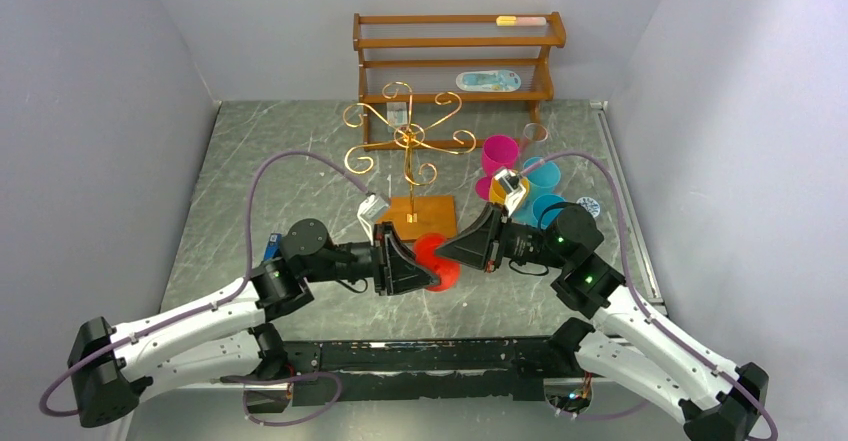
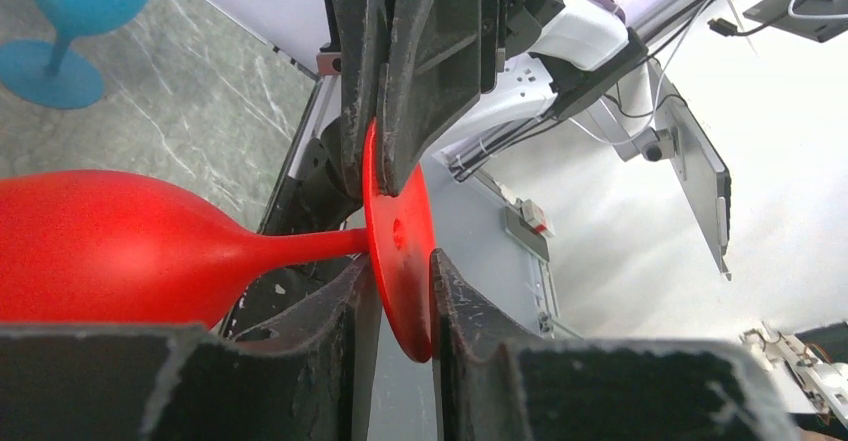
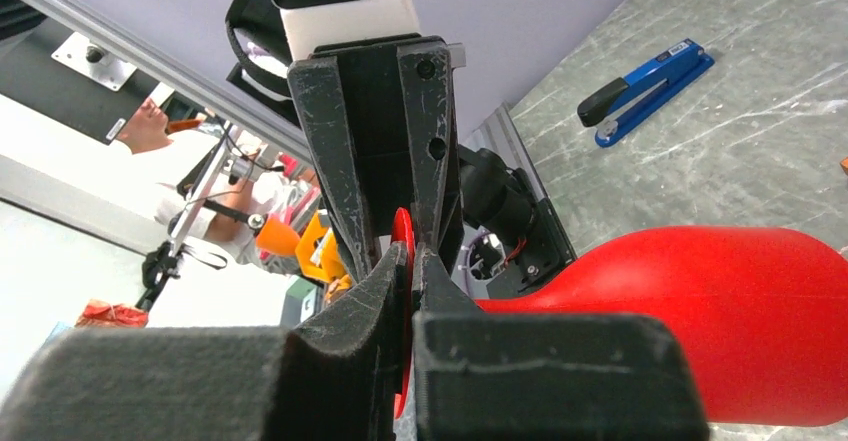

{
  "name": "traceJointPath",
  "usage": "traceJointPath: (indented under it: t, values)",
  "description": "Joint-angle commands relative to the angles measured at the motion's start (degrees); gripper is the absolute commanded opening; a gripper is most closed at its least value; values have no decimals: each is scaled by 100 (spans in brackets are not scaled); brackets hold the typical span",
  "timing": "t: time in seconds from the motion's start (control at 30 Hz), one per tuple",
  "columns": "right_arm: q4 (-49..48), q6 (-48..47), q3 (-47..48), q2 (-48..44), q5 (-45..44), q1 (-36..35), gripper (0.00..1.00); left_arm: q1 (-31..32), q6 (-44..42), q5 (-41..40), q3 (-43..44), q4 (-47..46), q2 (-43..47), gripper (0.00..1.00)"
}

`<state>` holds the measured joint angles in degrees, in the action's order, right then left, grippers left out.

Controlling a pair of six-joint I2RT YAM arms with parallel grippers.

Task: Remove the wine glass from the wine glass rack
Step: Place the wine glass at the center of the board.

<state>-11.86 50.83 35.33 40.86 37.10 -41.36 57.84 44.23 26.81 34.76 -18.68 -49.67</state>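
Observation:
The red wine glass (image 1: 443, 267) is off the gold wine glass rack (image 1: 410, 146) and hangs upside down in front of the rack's wooden base (image 1: 432, 217). Its round foot (image 2: 400, 251) is held by my right gripper only. My left gripper (image 2: 400, 261) has its fingers closing in on the foot's edge, not yet gripping it, with the bowl (image 2: 110, 246) pointing down. From the opposite side my right gripper (image 3: 412, 251) is shut tight on the foot, and the bowl (image 3: 720, 311) hangs below it. In the top view the two grippers (image 1: 428, 273) (image 1: 441, 253) meet nose to nose.
A three-tier wooden shelf (image 1: 455, 56) stands at the back. Pink (image 1: 498, 153) and blue (image 1: 545, 176) glasses stand right of the rack; a blue one (image 2: 70, 21) shows in the left wrist view. A blue stapler (image 3: 645, 81) lies on the marble table (image 1: 290, 151).

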Motion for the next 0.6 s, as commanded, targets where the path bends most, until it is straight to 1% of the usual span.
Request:
traceJointPath:
  t: [0.0, 0.13, 0.17, 0.23, 0.37, 0.43, 0.5, 0.57]
  values:
    - [-409, 59, -55, -81, 86, -63, 0, -9, -80, 374, 298, -164, -258, 29]
    - [-394, 31, -119, -161, -11, -56, 0, -10, -204, 431, 441, -9, -350, 30]
    - [-388, 28, -131, -174, -26, -56, 0, -10, -224, 421, 451, 21, -350, 28]
    - [-359, -5, -148, -175, -51, -57, 0, -10, -249, 387, 437, 57, -350, 19]
    - [-379, -56, -137, -71, -23, -60, 0, -10, -350, 426, 512, 100, -422, 13]
    - [-460, -35, -108, 7, 20, -56, 0, -10, -389, 402, 566, 149, -467, 7]
    - [-577, 34, -132, 45, 17, -58, 0, -10, -431, 378, 607, 171, -467, 5]
    - [-672, 106, -207, 53, -15, -56, 2, -10, -497, 348, 631, 218, -429, 5]
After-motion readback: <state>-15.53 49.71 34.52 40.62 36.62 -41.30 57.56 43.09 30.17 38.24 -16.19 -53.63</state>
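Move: The red wine glass's base, its edge still pinched by the right hand, stands between the left hand's open fingers; its middle is about 2 cm ahead, 2 cm right and 1 cm above. The rack's wooden foot lies some 22 cm ahead of the left hand, 4 cm left and 27 cm below. From the right hand the base's middle is about 2 cm back, 1 cm left and 1 cm below; the yellow glass stands roughly 20 cm ahead, 16 cm right and 23 cm below. The left hand eases about 1 cm right and closes, pinching the glass base's edge; the right keeps its grip. ##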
